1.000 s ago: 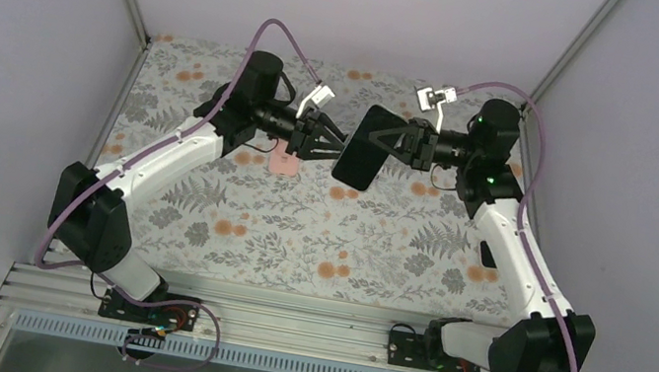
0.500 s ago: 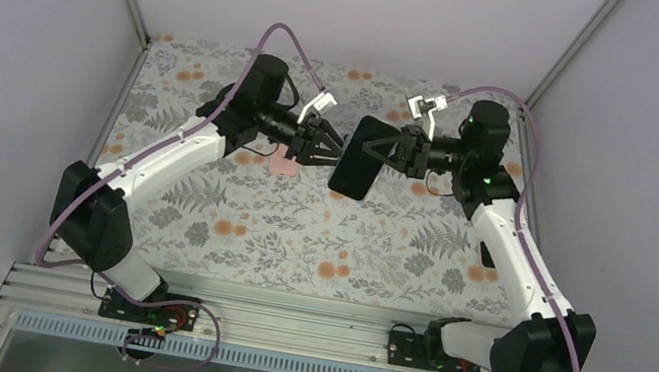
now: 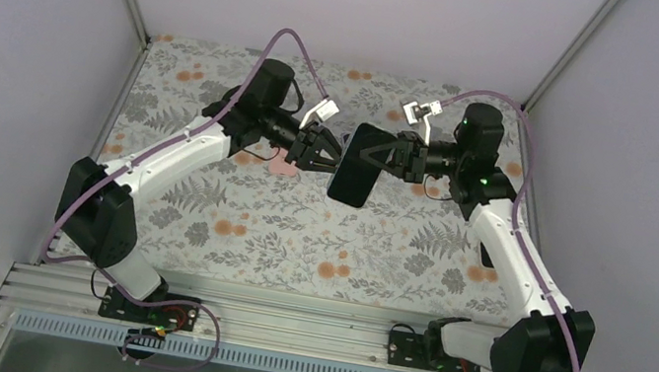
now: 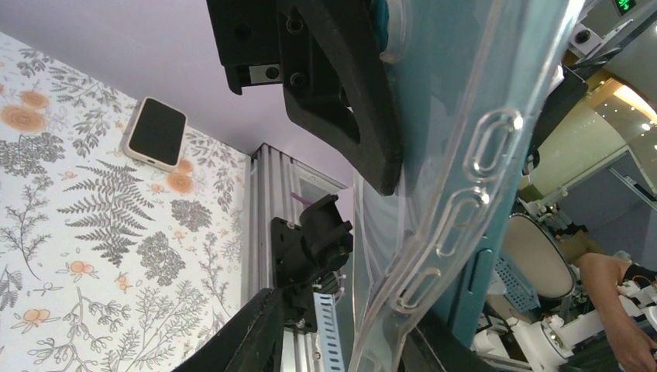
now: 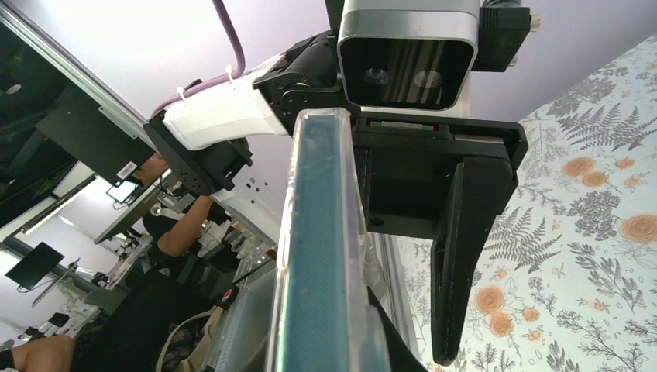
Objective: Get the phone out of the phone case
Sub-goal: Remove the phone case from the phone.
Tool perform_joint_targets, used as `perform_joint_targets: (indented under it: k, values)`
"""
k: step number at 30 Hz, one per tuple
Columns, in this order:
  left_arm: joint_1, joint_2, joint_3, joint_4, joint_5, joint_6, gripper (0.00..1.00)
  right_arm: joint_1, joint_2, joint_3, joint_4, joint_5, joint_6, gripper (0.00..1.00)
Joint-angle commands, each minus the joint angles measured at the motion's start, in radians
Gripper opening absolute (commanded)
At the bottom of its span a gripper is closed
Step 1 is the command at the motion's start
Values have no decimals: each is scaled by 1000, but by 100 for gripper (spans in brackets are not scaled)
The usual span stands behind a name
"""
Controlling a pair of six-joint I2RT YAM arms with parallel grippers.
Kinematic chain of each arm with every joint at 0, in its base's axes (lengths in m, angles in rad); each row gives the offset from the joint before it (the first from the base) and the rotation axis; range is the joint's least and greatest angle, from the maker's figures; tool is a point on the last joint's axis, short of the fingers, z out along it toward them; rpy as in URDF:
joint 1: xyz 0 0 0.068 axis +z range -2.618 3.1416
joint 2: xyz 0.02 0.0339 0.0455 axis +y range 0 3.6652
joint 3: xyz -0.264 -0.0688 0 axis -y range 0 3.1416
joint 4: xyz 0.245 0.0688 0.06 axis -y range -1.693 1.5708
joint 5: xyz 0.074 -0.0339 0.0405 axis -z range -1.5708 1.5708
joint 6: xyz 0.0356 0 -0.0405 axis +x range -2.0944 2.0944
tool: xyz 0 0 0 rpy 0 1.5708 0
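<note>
The teal phone [image 3: 356, 163] in its clear case is held up on edge above the table's middle. My right gripper [image 3: 389, 153] is shut on it from the right. In the right wrist view the phone's teal edge [image 5: 318, 256] and the clear case rim [image 5: 352, 232] fill the centre, between my right gripper [image 5: 333, 341]. My left gripper [image 3: 331, 151] is open at the phone's left side. In the left wrist view [image 4: 341, 349] its jaws straddle the case's clear edge [image 4: 457, 194], which lies against the right-hand finger [image 4: 434, 353]. One left finger shows in the right wrist view [image 5: 465, 256].
A second phone [image 3: 487, 254] lies flat on the floral tablecloth near the right arm; it also shows in the left wrist view [image 4: 157, 133]. A small pink item [image 3: 286, 163] lies on the cloth under the left gripper. Pale lilac walls close in three sides.
Both arms have shifted slightly toward their bases. The left gripper is closing its jaws at the phone's edge. The right gripper carried the phone slightly toward the arm bases.
</note>
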Motion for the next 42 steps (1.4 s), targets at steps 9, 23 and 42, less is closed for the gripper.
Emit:
perform_joint_targets:
  k: [9,23,42]
  values:
    - [-46,-19,49,165,-7,-31,5,98,75,67,-117,-90,-80,4]
    - [45,-44,-76,386,-21,-265,2,-83,144,231,-203,28,-128,45]
    - [120,15,-98,398,-169,-443,3,-25,51,297,-340,789,-482,97]
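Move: The phone in its clear case is held up in the right hand, its middle about 2 cm back and 1 cm left of that hand and level with it. From the left hand, its middle lies some 4 cm right and 1 cm ahead, level, with the near edge already between the open fingers. On the table about 40 cm below the left hand, the pink phone lies 20 cm ahead and 14 cm left; a black phone, 20 cm ahead and 7 cm right. Closing first, the left fingers pinch the left edge of the cased phone while the right still grips; then the left hand carries the phone forward about 7 cm and slightly left, turning counter-clockwise. The right lets go, opens wide, and draws forward about 11 cm and a little right, away from the phone, swinging clockwise some 30 degrees. ##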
